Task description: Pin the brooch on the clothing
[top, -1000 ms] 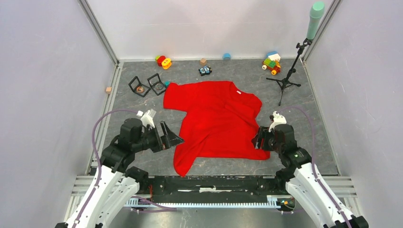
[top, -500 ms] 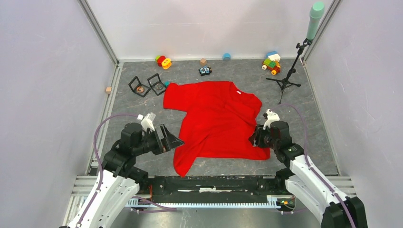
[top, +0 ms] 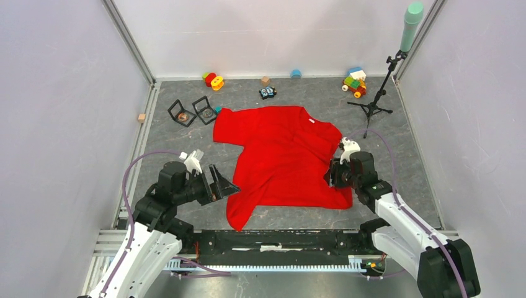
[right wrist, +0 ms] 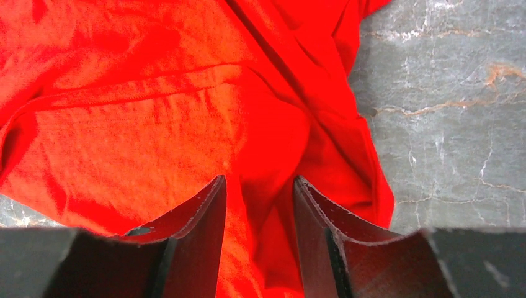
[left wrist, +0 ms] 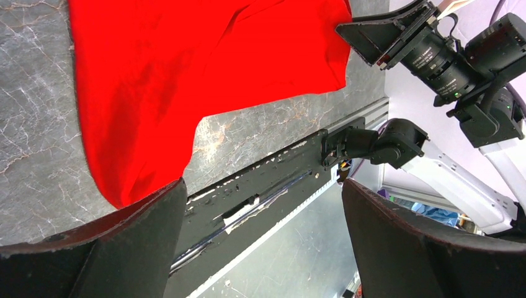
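Observation:
The clothing [top: 279, 155] is a bright red T-shirt spread on the grey floor, collar toward the back. My right gripper [top: 332, 176] rests on its lower right part. In the right wrist view the right gripper [right wrist: 259, 180] is open, its jaws partly closed astride a raised fold of the clothing [right wrist: 155, 112]. My left gripper [top: 226, 180] hovers by the shirt's left hem, wide open and holding nothing. The left wrist view shows the same open left gripper [left wrist: 262, 186] and the clothing [left wrist: 186, 62]. I cannot make out the brooch.
Two black square frames [top: 182, 113] [top: 204, 109] with small items inside stand left of the shirt's sleeve. Toy blocks [top: 213, 80] [top: 355, 82] and a small toy car [top: 267, 92] lie along the back wall. A tripod stand [top: 371, 107] is at the back right.
The right gripper has moved a little farther up the shirt's right side and its jaws have narrowed around the fabric. The left arm has dropped slightly and stays open.

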You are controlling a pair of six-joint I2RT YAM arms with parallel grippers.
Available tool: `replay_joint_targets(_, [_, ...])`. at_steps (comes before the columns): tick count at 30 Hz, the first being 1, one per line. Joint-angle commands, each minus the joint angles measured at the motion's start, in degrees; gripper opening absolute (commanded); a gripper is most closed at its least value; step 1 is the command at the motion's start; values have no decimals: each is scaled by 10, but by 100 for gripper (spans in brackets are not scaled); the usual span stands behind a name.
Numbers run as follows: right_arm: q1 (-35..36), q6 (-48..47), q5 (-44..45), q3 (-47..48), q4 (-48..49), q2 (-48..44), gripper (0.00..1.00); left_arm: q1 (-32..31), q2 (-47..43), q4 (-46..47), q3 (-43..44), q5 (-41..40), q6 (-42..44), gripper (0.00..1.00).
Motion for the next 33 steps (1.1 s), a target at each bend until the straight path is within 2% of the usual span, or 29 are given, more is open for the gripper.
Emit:
replay_joint_targets(1, [1,-14,2,33,36,16,47,2,3,-3,9,1,10,100])
replay_joint_targets(5, [1,-12,-2,37,44,28,43,2,-1,-2,7,0,8,100])
replay_joint_targets(15, [1,-32,-5,53,47,44,44,2,-12,-6,0,3,3,100])
replay_joint_targets(22, [1,-34,-1,55,49,40,40,2,-20,-12,-1,3,1,100])
replay_joint_targets(23, [1,-34,-2,54,48,41,37,2,-21,-13,-1,3,1,100])
replay_joint_targets(26, [1,-33,-17,51,55,40,18,2,-22,-14,-1,6,2,100])
replay_joint_targets(29, [1,-26,-32,52,57,31,4,2,-22,-13,0,4,4,100])
replay_joint_targets(33, [1,-20,-66,57,35,-8,0,2,-1,-1,4,11,22,100])
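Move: The folded-over sleeve edge at the red shirt's right side lies almost under the right fingertips: about 2 cm ahead, 1 cm to the left and 1 cm below. The collar is roughly 20 cm ahead and 6 cm to the left of the right hand, and the shirt's near right corner some 9 cm back and 7 cm to its right. From the idle left hand, that sleeve edge is about 11 cm ahead, 28 cm to the right and 12 cm below. The right fingers, half open over the loose fold at first, close fully and pinch the sleeve edge between their tips. Before that the hand eases about 2 cm forward along the shirt, rising slightly; it is still creeping up and a touch to the left as the fingers come together, its wrist hardly turning. ##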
